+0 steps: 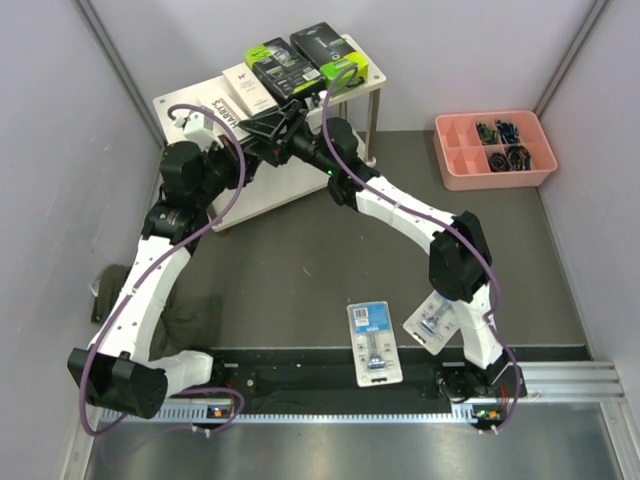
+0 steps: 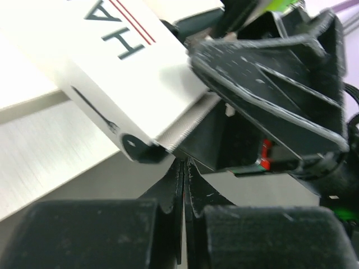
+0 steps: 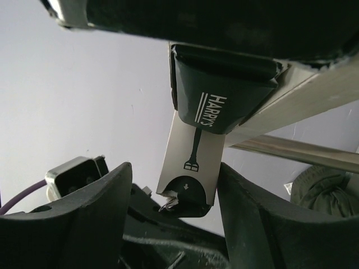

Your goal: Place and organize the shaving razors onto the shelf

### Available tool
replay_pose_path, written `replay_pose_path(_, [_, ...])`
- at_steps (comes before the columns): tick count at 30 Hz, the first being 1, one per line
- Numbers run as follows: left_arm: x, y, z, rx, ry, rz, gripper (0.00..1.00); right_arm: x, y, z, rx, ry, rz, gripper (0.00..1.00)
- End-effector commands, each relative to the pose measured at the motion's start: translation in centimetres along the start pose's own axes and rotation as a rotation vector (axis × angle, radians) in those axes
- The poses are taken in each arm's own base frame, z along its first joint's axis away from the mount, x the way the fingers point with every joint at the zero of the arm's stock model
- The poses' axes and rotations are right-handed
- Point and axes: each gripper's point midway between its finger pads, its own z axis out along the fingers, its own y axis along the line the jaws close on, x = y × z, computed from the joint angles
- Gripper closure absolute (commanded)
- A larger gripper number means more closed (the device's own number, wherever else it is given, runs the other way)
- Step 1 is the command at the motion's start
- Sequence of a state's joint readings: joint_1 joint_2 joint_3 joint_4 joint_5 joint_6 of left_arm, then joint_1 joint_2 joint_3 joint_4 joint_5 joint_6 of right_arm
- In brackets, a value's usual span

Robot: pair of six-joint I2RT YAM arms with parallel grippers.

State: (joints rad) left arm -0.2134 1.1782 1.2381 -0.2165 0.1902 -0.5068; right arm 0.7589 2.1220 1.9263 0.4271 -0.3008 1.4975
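Observation:
On the top board of the shelf [image 1: 180, 102] lie two black and lime-green razor packs [image 1: 282, 65] [image 1: 330, 50] and a white Harry's box [image 1: 249, 86]. A second Harry's box [image 1: 226, 108] [image 2: 112, 73] [image 3: 193, 162] sticks out over the board's front edge. My right gripper [image 1: 287, 128] [image 3: 175, 168] is open, its fingers on either side of that box's end, the left finger well apart from it. Just below the box's corner my left gripper [image 1: 256, 158] [image 2: 184, 163] is shut with nothing in it. Two clear blister packs [image 1: 372, 342] [image 1: 432, 322] lie on the table near the arm bases.
A pink compartment tray [image 1: 455, 170] with small dark items stands at the back right. A dark green cloth [image 1: 190, 320] lies beside the left arm. A metal shelf post [image 3: 303, 151] runs close behind the right gripper. Grey walls close in the left and right sides.

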Motion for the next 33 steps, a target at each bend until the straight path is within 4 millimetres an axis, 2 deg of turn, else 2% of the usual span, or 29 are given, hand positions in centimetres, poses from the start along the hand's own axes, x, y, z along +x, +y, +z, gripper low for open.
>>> replay_pose_path(1, [-3.6,-0.6,0.1,0.024,-0.100,0.010,1.00,-0.7,4.8,-0.5,-0.119,-0.001,-0.031,0.38])
replay_pose_path(6, [-4.8,0.3,0.6,0.034,-0.116,-0.023,1.00,-0.6,4.8,-0.8,-0.119,-0.001,-0.029,0.38])
replay_pose_path(11, [-5.2,0.7,1.4,0.064,-0.110,-0.038,1.00,-0.8,5.3,-1.3,-0.126,-0.003,-0.031,0.38])
replay_pose_path(17, [-5.5,0.9,2.1,0.077,-0.109,-0.045,1.00,-0.7,4.9,-1.7,-0.118,-0.001,-0.030,0.37])
replay_pose_path(22, [-6.0,1.9,2.4,0.060,-0.106,-0.047,1.00,-0.5,5.0,-2.2,-0.120,0.009,-0.030,0.37])
replay_pose_path(27, [-5.9,2.2,2.4,0.064,-0.094,-0.054,1.00,0.0,4.5,-2.8,-0.111,0.023,-0.028,0.37])
replay_pose_path(33, [-4.8,1.8,1.8,0.096,-0.068,-0.040,0.99,0.7,4.4,-4.0,-0.105,0.037,-0.028,0.36])
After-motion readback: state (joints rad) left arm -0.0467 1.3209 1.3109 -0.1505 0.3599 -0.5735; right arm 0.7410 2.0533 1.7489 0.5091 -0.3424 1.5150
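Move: Out on the shelf top, the HARRY'S box has its middle about 8 cm ahead of the closed left fingers, 5 cm to their left and 2 cm above, with its near end jutting past the shelf edge. The plain white box lies some 13 cm ahead of the left hand, neither left nor right, and the black-and-green box about 16 cm ahead and 7 cm right. From the open right hand, the HARRY'S box's middle is roughly 4 cm ahead, 6 cm left, about level. Pushing with its shut fingertips against the near end of the HARRY'S box, the left hand travels about 4.5 cm forward and 3 cm left, almost level, easing to a stop. The right hand, already open around the box's near end, barely moves at first, then sinks some 2.5 cm and draws slightly right and back, away from the box. ##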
